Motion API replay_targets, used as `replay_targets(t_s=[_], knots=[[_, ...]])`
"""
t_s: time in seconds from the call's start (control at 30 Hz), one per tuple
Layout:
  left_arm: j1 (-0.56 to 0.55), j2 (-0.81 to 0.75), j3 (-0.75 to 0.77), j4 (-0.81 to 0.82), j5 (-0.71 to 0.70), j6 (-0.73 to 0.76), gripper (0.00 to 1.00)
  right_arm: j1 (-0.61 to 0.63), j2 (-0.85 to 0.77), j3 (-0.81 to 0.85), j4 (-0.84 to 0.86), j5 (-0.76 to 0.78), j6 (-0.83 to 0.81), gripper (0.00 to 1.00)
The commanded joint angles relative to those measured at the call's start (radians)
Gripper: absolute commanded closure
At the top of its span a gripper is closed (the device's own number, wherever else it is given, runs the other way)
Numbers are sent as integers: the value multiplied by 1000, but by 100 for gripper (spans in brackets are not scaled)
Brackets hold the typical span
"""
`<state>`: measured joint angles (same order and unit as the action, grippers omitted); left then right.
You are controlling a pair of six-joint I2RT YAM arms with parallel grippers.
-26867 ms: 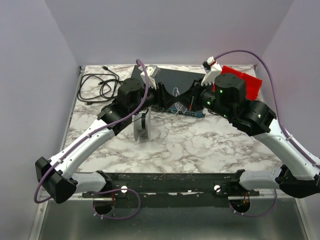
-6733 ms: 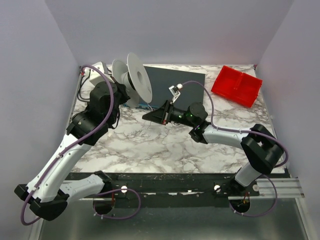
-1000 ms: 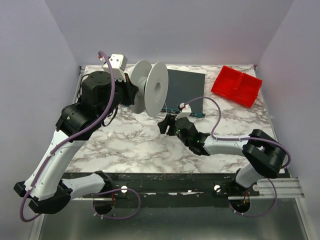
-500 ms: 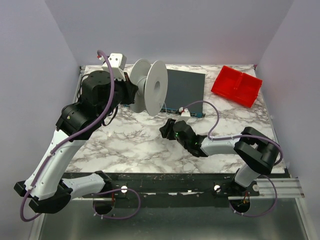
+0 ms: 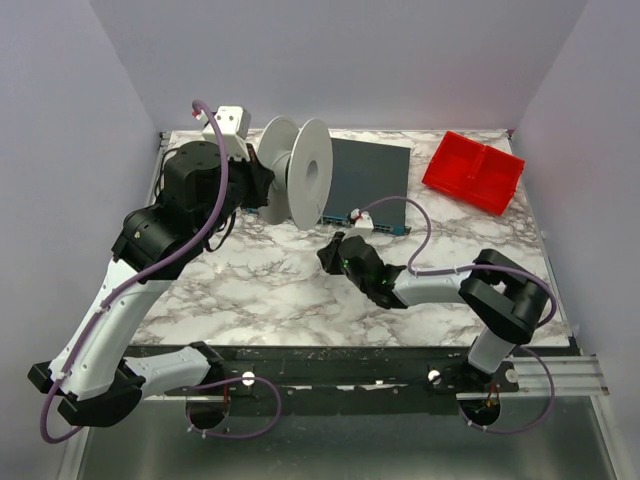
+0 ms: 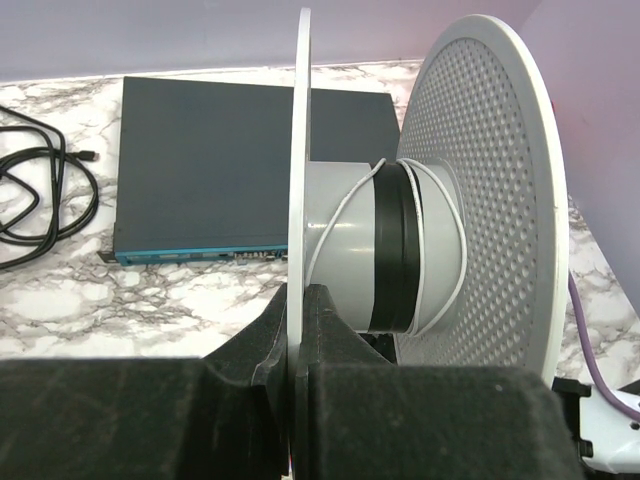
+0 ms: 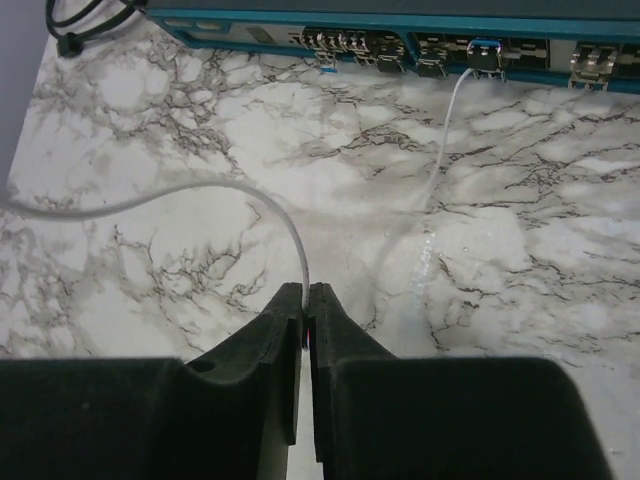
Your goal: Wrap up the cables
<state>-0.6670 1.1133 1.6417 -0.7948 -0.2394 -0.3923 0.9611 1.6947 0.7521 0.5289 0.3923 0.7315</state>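
My left gripper [image 6: 298, 295] is shut on one flange of a white spool [image 6: 480, 190] and holds it up over the table's back left [image 5: 298, 180]. A thin white cable [image 6: 345, 205] loops round the spool's grey hub. My right gripper [image 7: 305, 290] is shut on the same thin white cable [image 7: 200, 190], which curves left out of its jaws; another stretch [image 7: 445, 150] runs up to a port on the teal-edged box [image 7: 400, 30]. From above, the right gripper [image 5: 328, 255] sits low over the marble, just below the spool.
A dark flat box [image 5: 370, 180] with a teal front edge lies behind the spool. A red tray [image 5: 473, 172] sits at the back right. A thick black cord [image 6: 45, 190] lies coiled at the back left.
My right gripper has come down low below the spool. The left arm has turned and lifted the spool.
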Motion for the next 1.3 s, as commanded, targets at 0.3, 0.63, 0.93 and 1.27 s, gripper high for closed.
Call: replay_targets(t_s=[0.3,0.63,0.93,1.27], knots=[[56,32,-26,131,-256,-125,100,117,-151,9,-251,91,-53,99],[112,126,-43,194,-350,-68,100,365,-253,176,-569,259,-215,99],[141,180,-146,315,-361,65,100,423,-437,374,-768,436,-344,99],[64,108,-314,379,-249,128,100,233,-352,636,-813,416,-593,99]])
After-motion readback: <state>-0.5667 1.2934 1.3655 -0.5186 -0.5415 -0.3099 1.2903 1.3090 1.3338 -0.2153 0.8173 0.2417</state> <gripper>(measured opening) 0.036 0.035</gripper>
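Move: The spool, still held by its left flange in the left fingers, has its hub about 4 cm ahead of the left hand and 6 cm to its right, at the same height. From the right hand, whose fingertips already have the white cable, the spool is some 33 cm above and 6 cm left, level fore and aft. The dark switch is about 25 cm straight ahead of the right hand, 6 cm lower. The white cable is nipped tighter as the right fingers finish closing, then is carried back about 13 cm with a small swing left, and steeply up some 27 cm, curving forward and slightly right while the fingers tip upward. The spool, kept pinched in the left hand, goes forward and increasingly down, about 10 cm each way, drifting left and turning some 20 degrees counter-clockwise. ##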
